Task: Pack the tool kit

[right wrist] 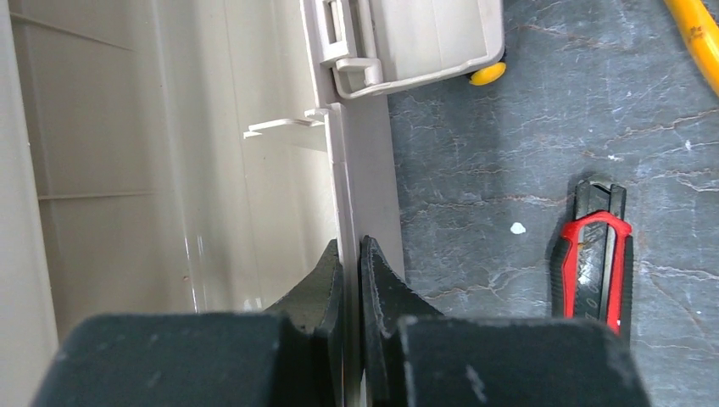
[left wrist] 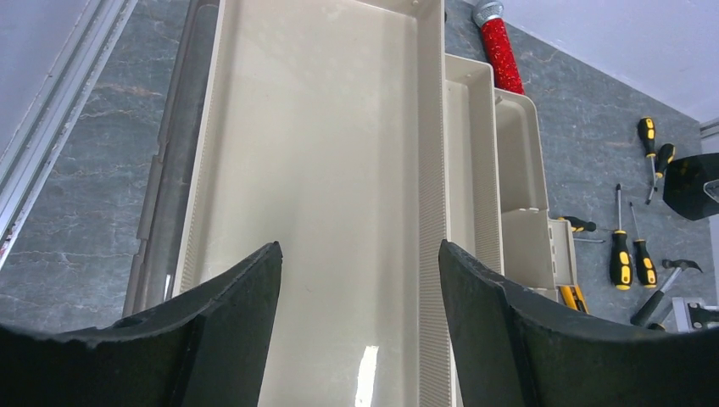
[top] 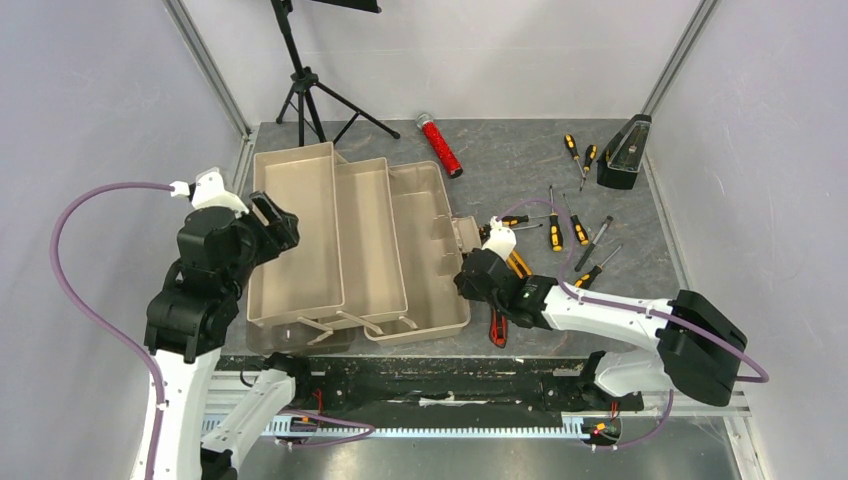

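The tool kit's tan toolbox (top: 300,240) lies open at centre-left, its fold-out trays fanned out side by side. My left gripper (top: 272,222) hovers over the leftmost tray (left wrist: 322,127), open (left wrist: 360,246), with nothing between its fingers. My right gripper (top: 478,277) is shut (right wrist: 350,244) on the toolbox's thin right wall (right wrist: 360,170). A red utility knife (right wrist: 593,263) lies on the table just right of that wall (top: 497,328). An orange utility knife (top: 518,264) sits beside the right wrist. Black-orange screwdrivers (top: 555,232) and a small hammer (left wrist: 670,284) are scattered to the right.
A red glittery cylinder (top: 441,146) lies behind the toolbox. A black wedge-shaped metronome (top: 625,152) stands at the back right, with more screwdrivers (top: 572,150) beside it. A black tripod (top: 300,85) stands at the back left. Frame walls enclose the table.
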Action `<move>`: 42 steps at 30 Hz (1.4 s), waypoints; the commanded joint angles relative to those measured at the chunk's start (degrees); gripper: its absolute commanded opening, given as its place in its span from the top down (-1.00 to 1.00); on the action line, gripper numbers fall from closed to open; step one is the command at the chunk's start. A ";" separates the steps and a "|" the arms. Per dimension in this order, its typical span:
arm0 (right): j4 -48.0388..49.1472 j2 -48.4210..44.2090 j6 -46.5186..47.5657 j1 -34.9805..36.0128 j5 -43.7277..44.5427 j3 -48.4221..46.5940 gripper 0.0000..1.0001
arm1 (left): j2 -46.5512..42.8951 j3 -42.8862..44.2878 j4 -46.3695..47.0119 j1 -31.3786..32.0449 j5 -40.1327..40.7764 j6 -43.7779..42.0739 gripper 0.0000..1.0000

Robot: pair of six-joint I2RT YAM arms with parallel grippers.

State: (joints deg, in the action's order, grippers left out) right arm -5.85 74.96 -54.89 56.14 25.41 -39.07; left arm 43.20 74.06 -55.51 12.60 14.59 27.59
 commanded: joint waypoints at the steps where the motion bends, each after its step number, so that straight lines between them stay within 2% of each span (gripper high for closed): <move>1: 12.00 1.06 -9.68 0.19 -4.47 -1.49 1.00 | -1.51 -0.84 2.60 -0.12 -1.16 2.46 -0.48; 5: 11.61 1.29 -7.21 1.41 -8.01 -2.78 0.96 | -2.86 -1.03 2.18 -0.12 -0.80 2.03 -0.48; 11: 11.14 1.20 -3.66 4.70 -9.89 -5.34 0.33 | -3.22 -1.46 2.28 -0.12 -2.36 2.89 -0.49; 20: 8.60 -4.29 0.37 5.69 -7.39 -3.71 -0.23 | -5.00 -2.74 2.19 -0.12 -4.37 3.03 -0.50; 24: 5.95 -9.86 7.30 5.12 -1.63 -3.38 -0.53 | -6.94 -3.68 2.52 -0.12 -5.25 2.48 -0.53; 29: 1.00 -16.75 23.14 1.60 3.69 -5.29 -0.93 | -12.44 -6.57 5.68 -0.12 -5.86 0.44 -0.73; 34: -4.63 -19.72 35.85 -5.74 4.04 -7.10 -0.96 | -19.65 -10.58 10.50 -0.12 -4.04 -1.68 -0.92; 39: -9.51 -17.99 43.68 -16.07 -5.96 -7.65 -0.96 | -26.96 -16.64 15.34 -0.12 -2.26 -3.80 -0.99; 42: -12.60 -15.46 44.25 -22.15 -11.68 -7.40 -0.96 | -31.61 -21.03 18.90 -0.12 -1.98 -4.34 -0.99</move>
State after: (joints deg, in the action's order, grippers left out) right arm -12.82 56.95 -16.84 39.81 22.04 -44.82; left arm 15.75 57.39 -43.92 12.60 11.05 26.50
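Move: The tool box's near-right wall is already pinched in the right fingers. Its base compartment is centred about 7 cm ahead and 9 cm left of that hand, slightly lower. The latch flap is 10 cm ahead and 1 cm right, the red cutter 8 cm right and 4 cm back, the yellow cutter 12 cm right and 6 cm ahead. For the left hand, high over the top tray, that compartment is some 23 cm right, 6 cm ahead and 28 cm below. The box wall is drawn left about 5 cm and a little back by the right hand, whose fingers open on the way. That hand then comes free, rising and swinging right about 15 cm and forward towards the yellow cutter, ending wide open. The left hand backs off about 6 cm above the tray, tilting its fingers up and opening fully. ##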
